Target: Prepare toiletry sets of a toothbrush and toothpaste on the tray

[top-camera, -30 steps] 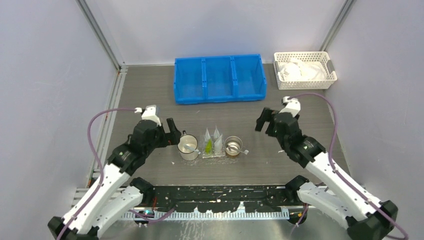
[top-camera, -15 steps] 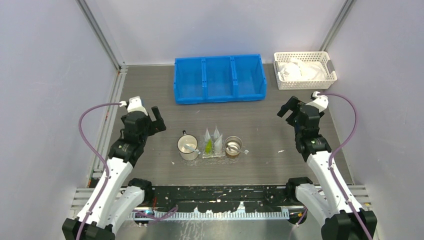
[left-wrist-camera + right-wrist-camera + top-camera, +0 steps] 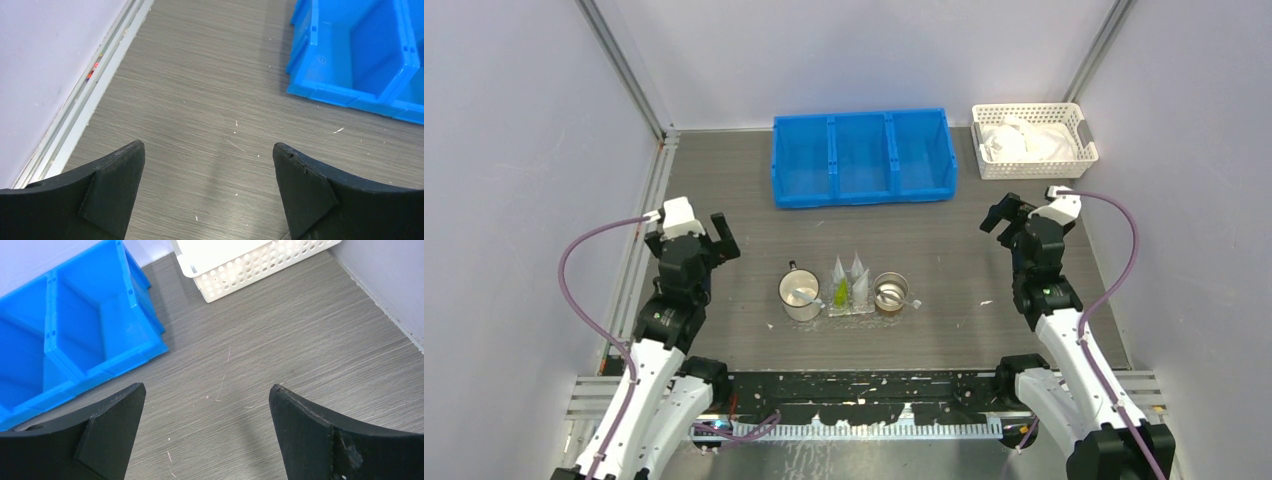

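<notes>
The small clear tray (image 3: 851, 311) sits at the table's middle, between two metal mugs. Several clear pointed toiletry sets (image 3: 856, 278) stand upright in it; one shows green contents (image 3: 840, 293). My left gripper (image 3: 721, 236) hovers well to the tray's left, open and empty. In the left wrist view the left gripper (image 3: 207, 150) frames only bare tabletop. My right gripper (image 3: 1010, 213) is far to the tray's right, also open and empty. The right wrist view shows the right gripper (image 3: 206, 390) over bare table. Tray and sets are out of both wrist views.
A metal mug (image 3: 800, 295) stands left of the tray, and another mug (image 3: 890, 292) with a toothbrush stands right of it. The blue three-compartment bin (image 3: 862, 157) lies at the back, with the white lattice basket (image 3: 1033, 140) holding white bags at back right. Walls close both sides.
My left gripper has drawn back to the left, away from the left mug. My right gripper swung out to the right, then held nearly still. Both stayed open.
</notes>
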Available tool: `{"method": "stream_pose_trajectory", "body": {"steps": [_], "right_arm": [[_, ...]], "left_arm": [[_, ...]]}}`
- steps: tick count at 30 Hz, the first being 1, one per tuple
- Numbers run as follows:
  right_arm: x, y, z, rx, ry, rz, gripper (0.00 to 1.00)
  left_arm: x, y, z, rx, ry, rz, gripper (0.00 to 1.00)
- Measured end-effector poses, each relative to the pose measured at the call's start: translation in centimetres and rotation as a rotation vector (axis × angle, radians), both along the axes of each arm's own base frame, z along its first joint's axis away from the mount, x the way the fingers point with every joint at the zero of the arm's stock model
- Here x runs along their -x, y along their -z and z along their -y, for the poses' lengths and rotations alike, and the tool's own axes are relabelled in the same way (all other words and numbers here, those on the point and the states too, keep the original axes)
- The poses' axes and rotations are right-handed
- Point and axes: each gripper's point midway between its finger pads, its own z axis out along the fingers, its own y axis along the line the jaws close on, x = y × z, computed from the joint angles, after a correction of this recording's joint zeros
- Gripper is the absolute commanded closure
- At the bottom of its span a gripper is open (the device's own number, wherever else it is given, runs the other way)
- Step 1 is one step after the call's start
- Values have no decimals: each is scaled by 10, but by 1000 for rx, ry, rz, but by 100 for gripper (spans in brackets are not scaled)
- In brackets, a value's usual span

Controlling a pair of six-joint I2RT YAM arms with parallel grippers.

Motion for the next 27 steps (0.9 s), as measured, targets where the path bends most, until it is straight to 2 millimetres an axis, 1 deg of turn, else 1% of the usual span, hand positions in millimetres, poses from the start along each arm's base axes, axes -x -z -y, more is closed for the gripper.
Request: {"method": "stream_pose_trajectory", "body": {"steps": [4, 9, 14, 17, 20, 21, 23, 25, 27], "right_arm": [[-1, -6, 0, 7, -3, 24, 0], [-2, -8, -1, 8, -13, 30, 0], [-1, -13, -6, 2, -38, 49, 0], [1, -24, -11, -5, -71, 82, 0], [0, -39, -15, 12, -100, 116, 0], [-1, -43, -14, 27, -102, 124, 0], [-4, -45, -9, 52, -79, 120, 0], [-6, -38, -3, 77, -55, 98, 0], [-5, -30, 3, 92, -25, 99, 0]], "left_arm": [[2, -8, -1, 1, 1, 32, 0], [5, -14, -1, 5, 2, 57, 0], [13, -24, 0, 28, 25, 128, 0], [21, -38, 7, 57, 74, 215, 0], [32, -63, 12, 82, 116, 328, 0], [36, -73, 11, 90, 116, 370, 0], [41, -82, 6, 105, 93, 423, 0], [44, -80, 3, 118, 74, 451, 0], [43, -70, 3, 119, 76, 456, 0]]}}
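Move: The clear toothpaste stand, already filled, stands about 30 cm to the left hand's right, some 5 cm nearer the base and roughly 18 cm below it; the mug with its toothbrush stands 10 cm to the left of the stand and level with it. From the right hand the stand lies about 33 cm left, 10 cm back and 16 cm below, with the steel cup some 8 cm to the right of the stand. The finished stand, mug and cup are left alone as the empty left hand rises about 7 cm, slowly then faster, and draws back about 4 cm, away from them, its fingers tipping up some 25 degrees. The right hand lifts about 4 cm and sinks back a little, tipping up slightly. Both stay wide open and touch nothing. ##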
